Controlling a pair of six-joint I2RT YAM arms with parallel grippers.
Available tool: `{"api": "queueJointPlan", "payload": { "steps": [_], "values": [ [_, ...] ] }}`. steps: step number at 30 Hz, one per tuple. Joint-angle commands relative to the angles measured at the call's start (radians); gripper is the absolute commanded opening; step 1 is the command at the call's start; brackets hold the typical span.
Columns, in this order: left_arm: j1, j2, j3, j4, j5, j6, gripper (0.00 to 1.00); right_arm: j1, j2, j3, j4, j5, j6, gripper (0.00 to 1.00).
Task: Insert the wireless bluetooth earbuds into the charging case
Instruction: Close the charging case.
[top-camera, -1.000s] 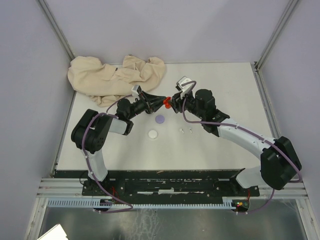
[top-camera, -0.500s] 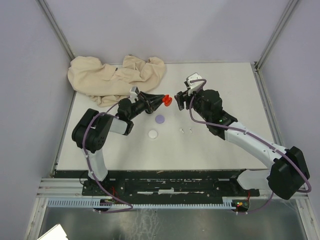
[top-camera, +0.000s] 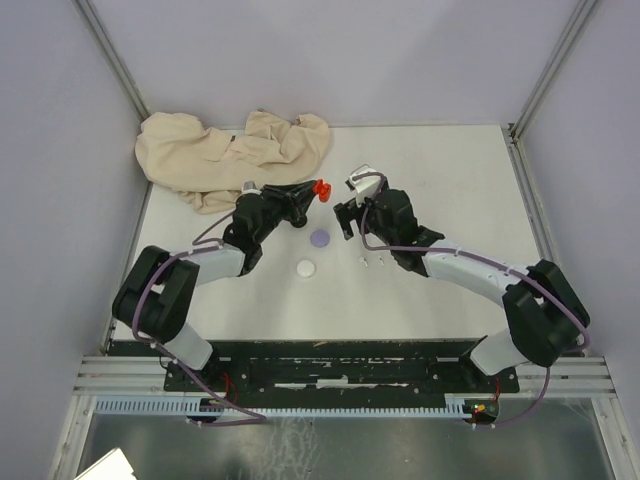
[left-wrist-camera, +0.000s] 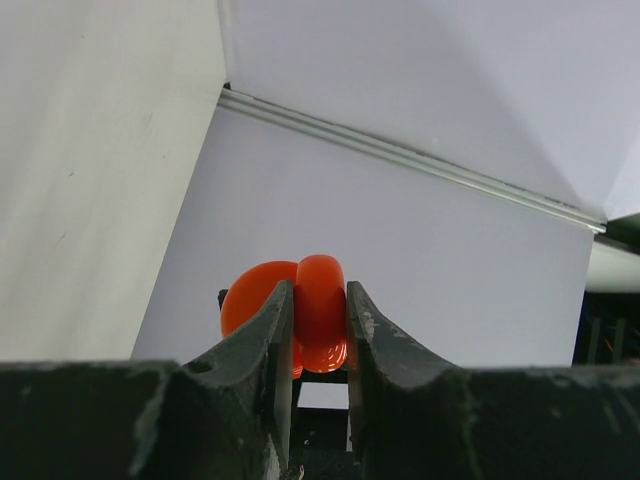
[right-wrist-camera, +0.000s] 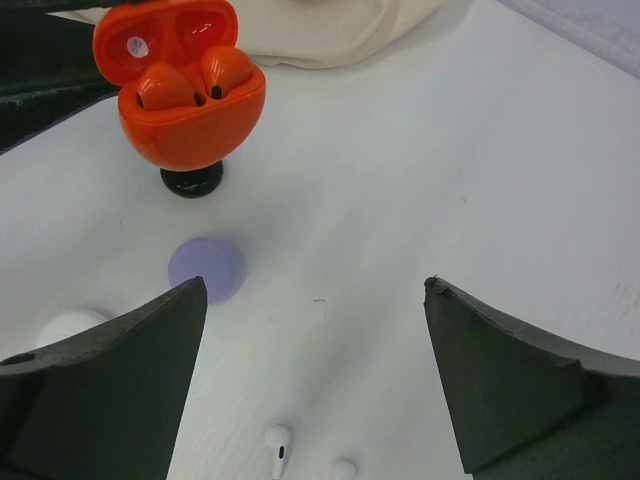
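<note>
My left gripper (top-camera: 318, 191) is shut on an open red charging case (top-camera: 321, 188) and holds it above the table. In the left wrist view the case (left-wrist-camera: 321, 300) sits pinched between the two fingers. The right wrist view shows the case (right-wrist-camera: 190, 115) with its lid up and two red earbuds (right-wrist-camera: 166, 88) lying in its wells. My right gripper (top-camera: 345, 217) hangs open and empty just right of the case, apart from it. Two white earbuds (top-camera: 372, 262) lie on the table below it, also visible as white earbuds (right-wrist-camera: 277, 447) between the open fingers.
A pale purple disc (top-camera: 320, 239) and a white disc (top-camera: 306, 268) lie near the middle of the table. A small black round object (right-wrist-camera: 192, 182) sits under the raised case. A crumpled beige cloth (top-camera: 230, 155) covers the far left corner.
My right gripper has let go at the red case, opened wide and drawn back toward the white earbuds. The left arm has carried the case a little left and farther away.
</note>
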Motion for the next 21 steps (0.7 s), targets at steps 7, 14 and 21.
{"api": "queueJointPlan", "payload": {
  "steps": [7, 14, 21],
  "values": [
    [-0.077, -0.165, 0.019, -0.35, -0.28, -0.086, 0.03, 0.101, 0.145, 0.052, 0.242, 0.11, -0.081, 0.99],
    [-0.096, -0.142, 0.031, -0.36, -0.27, -0.095, 0.03, 0.136, 0.207, 0.067, 0.359, 0.162, -0.091, 0.99],
    [-0.103, -0.119, 0.033, -0.358, -0.247, -0.098, 0.03, 0.136, 0.259, 0.106, 0.379, 0.192, -0.097, 1.0]
  ]
}}
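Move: The open red charging case sits in the left gripper's pads, its middle 1 cm right of that hand point. From the right hand point it is about 7 cm left, 3 cm ahead and 4 cm higher. On the table some 12 cm below the right hand, the purple case lies about 7 cm left and 1 cm back, the black case about 12 cm left and 3 cm ahead. Sweep the wide-open right gripper about 6 cm left towards the red case, sinking some 3 cm on the way, then easing up a little and forward at the end. Meanwhile keep the left fingers' grip on the case, lower it about 3.5 cm and draw it slightly back, tipping those fingers some 15 degrees downward, so that it comes close to the right gripper's left finger. ##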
